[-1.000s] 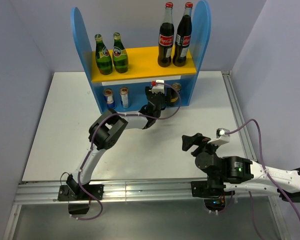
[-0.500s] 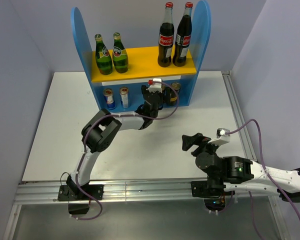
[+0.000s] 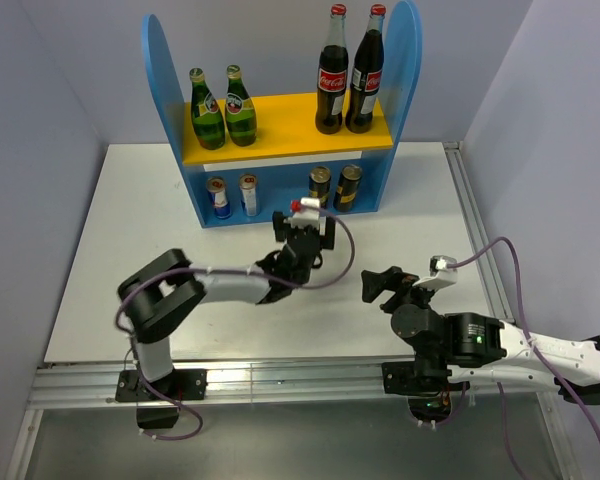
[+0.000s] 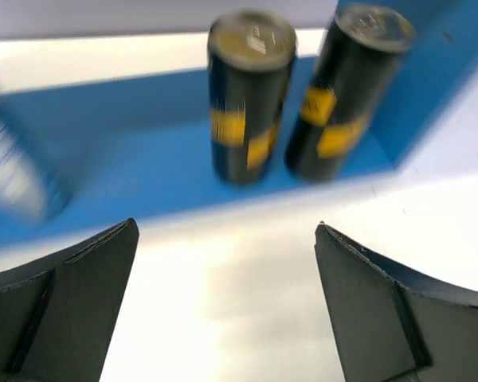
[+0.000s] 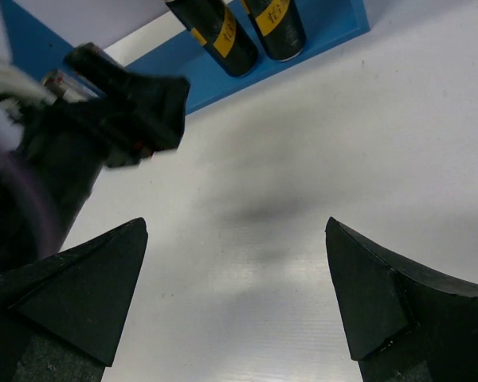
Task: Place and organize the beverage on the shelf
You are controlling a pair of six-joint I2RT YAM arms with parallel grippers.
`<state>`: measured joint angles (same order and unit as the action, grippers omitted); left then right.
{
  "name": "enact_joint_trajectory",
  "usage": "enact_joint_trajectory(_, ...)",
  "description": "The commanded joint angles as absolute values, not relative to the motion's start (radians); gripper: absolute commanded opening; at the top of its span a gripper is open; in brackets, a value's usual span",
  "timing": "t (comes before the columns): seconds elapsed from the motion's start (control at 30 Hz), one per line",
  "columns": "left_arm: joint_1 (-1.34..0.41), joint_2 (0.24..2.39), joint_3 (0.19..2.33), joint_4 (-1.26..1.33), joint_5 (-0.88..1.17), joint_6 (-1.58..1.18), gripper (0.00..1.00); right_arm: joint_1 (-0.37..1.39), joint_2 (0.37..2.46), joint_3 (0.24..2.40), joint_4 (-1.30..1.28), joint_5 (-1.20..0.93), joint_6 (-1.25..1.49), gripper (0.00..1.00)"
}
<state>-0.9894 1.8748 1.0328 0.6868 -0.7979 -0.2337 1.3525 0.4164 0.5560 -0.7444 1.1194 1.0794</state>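
The shelf (image 3: 290,125) stands at the table's far side. Two green bottles (image 3: 224,108) stand on the left of its yellow board. Two silver-blue cans (image 3: 233,196) stand on the lower level at the left, two dark gold-topped cans (image 3: 334,187) at the right. My left gripper (image 3: 302,222) is open and empty, just in front of the lower level. Its wrist view shows the dark cans (image 4: 251,95) upright side by side beyond the gripper (image 4: 227,239), and a blurred silver-blue can (image 4: 16,175) at the left. My right gripper (image 3: 380,283) is open and empty over the table, also seen in its wrist view (image 5: 235,231).
Two tall cola bottles (image 3: 348,72) with red caps stand on the right of the yellow board. The left arm's gripper (image 5: 119,111) shows in the right wrist view, between my right gripper and the shelf. A metal rail (image 3: 280,380) runs along the near edge.
My left gripper has drawn back out of the shelf's lower level toward the near side. The second dark can now stands free beside the first. The right arm has not moved.
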Motion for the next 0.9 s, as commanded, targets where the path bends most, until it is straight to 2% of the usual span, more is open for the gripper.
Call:
enact_joint_trajectory(0.0,-1.123,1.633,0.916,0.491,-1.076,-0.375,0.99,1.361,0.428,0.537,-0.643,1.091,0.956,1.00)
enact_joint_trajectory(0.07,-1.218,1.531,0.888,0.238,-1.147,-0.530,0.99,1.362,0.434,0.531,-0.569,1.036,0.895,1.00)
enact_joint_trajectory(0.1,-1.244,1.446,0.896,0.087,-1.157,-0.728,0.99,1.362,0.439,0.540,-0.558,1.023,0.862,1.00)
enact_joint_trajectory(0.13,-1.291,1.407,0.910,-0.219,-1.170,-0.823,0.99,1.362,0.452,0.552,-0.572,1.016,0.859,1.00)
enact_joint_trajectory(0.2,-1.339,1.324,0.966,-0.505,-1.237,-1.104,0.99,1.362,0.466,0.618,-0.595,1.008,0.833,1.00)
enact_joint_trajectory(0.23,-1.385,1.306,1.021,-0.804,-1.253,-1.199,0.99,1.362,0.471,0.652,-0.626,1.015,0.824,1.00)
enact_joint_trajectory(0.37,-1.474,1.263,1.211,-1.370,-1.299,-1.627,0.99,1.364,0.480,0.851,-0.670,1.043,0.708,1.00)
enact_joint_trajectory(0.5,-1.519,1.194,1.350,-1.370,-1.255,-1.393,0.99,1.364,0.498,1.052,-0.672,0.999,0.586,1.00)
enact_joint_trajectory(0.67,-1.540,1.094,1.468,-1.341,-1.305,-1.260,0.99,1.365,0.528,1.186,-0.715,0.956,0.502,1.00)
enact_joint_trajectory(0.87,-1.540,0.976,1.519,-1.068,-1.373,-0.884,0.99,1.365,0.554,1.284,-0.799,0.960,0.503,1.00)
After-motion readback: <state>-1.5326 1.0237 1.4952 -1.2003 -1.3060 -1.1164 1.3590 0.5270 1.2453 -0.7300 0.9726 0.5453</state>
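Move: The left hand has already let go of the left black can, which stands in the shelf's bottom row about 14 cm ahead, 4 cm to the right and some 4 cm below the hand. The right black can is level with it, about 11 cm to the hand's right; the white can is also about 14 cm ahead, some 15 cm to the left. From the right hand, the left black can lies roughly 32 cm ahead, 15 cm left and 8 cm lower. Backing swiftly away from the left black can, the empty left hand retreats about 20 cm, then swings left while climbing well above the table, its right side rolling up some 15 degrees. The right hand edges slightly left, then rises about 22 cm nearly straight, tipping its fingers up and turning a little counter-clockwise. Both grippers stay wide open. ##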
